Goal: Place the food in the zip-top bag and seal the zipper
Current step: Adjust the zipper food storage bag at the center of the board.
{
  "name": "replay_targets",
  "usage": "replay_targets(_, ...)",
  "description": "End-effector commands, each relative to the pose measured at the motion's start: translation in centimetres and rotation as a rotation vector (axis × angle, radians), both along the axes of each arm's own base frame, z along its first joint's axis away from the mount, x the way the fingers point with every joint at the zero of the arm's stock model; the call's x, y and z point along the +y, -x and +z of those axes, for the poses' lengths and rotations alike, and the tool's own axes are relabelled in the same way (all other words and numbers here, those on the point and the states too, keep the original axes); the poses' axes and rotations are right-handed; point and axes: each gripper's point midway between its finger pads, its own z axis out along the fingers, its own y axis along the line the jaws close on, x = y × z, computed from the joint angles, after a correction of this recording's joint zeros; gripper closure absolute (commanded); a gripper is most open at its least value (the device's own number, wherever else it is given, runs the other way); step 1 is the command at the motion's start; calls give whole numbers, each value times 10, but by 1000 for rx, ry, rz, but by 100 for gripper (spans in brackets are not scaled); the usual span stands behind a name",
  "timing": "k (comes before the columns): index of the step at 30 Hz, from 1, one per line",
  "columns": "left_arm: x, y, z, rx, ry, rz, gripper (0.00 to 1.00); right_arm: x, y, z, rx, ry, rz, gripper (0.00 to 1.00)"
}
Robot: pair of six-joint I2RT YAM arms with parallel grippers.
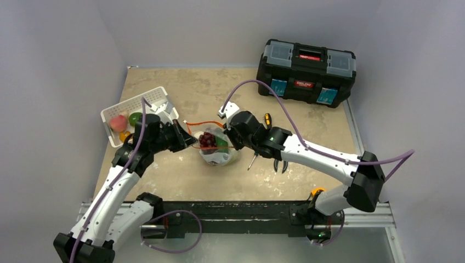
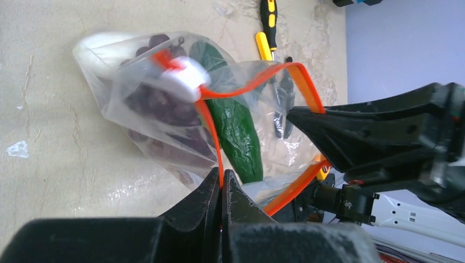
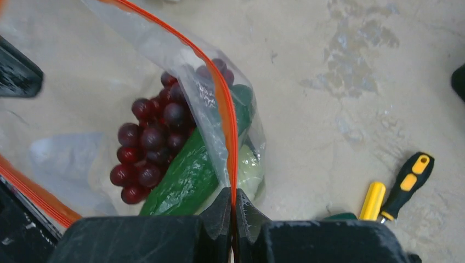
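The clear zip-top bag (image 1: 219, 156) lies mid-table, its mouth held open between both grippers. My left gripper (image 2: 222, 178) is shut on the orange-red zipper (image 2: 210, 129) at the bag's left lip. The right gripper (image 3: 233, 197) is shut on the zipper (image 3: 227, 120) at the opposite lip. Inside the bag lie dark red grapes (image 3: 145, 142), a green cucumber (image 3: 186, 175) and a pale cabbage (image 3: 249, 170). A pink peach (image 1: 117, 121) and a green round fruit (image 1: 135, 117) sit in the white basket (image 1: 159, 98).
A black toolbox (image 1: 306, 71) stands at the back right. Screwdrivers (image 3: 406, 183) and pliers (image 1: 281, 164) lie on the table right of the bag, under the right arm. The basket is behind the left arm, at the table's left edge.
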Motion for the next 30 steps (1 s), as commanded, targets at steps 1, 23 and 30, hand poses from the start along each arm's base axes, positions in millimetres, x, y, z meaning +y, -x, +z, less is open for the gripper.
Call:
replay_targets(1,-4,2,40,-119,91,-24,100,-10,-2,53,-78,-91,-33,100)
replay_targets(23,-6,13,31,-105,140,-31,100,16,5,89,-76,-180,74,91)
replay_targets(30,-8,14,26,-84,139,-48,100,29,-3,100,-105,-217,76,53)
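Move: The open zipper bag hangs between the hands, both already pinching its orange rim. Its middle is about 5 cm right of and 8 cm below the left hand; from the right hand it is 5 cm left, 3 cm back and equally far below. Inside, the grapes lie about 5 cm right of the left hand, level with it fore and aft, 10 cm down. The cucumber is 2 cm left, 3 cm back and 10 cm below the right hand. The white zip slider stands some 6 cm ahead and 3 cm left of the left hand. The bag is jiggled by its rim: the right hand hoists its side about 7 cm, lowers it most of the way, then rises again some 4 cm with its fingers opening to let go of the rim. The left hand keeps its pinch, rising about 3 cm, dipping nearly 4, then lifting slightly while easing 2 cm back and rolling slightly. ##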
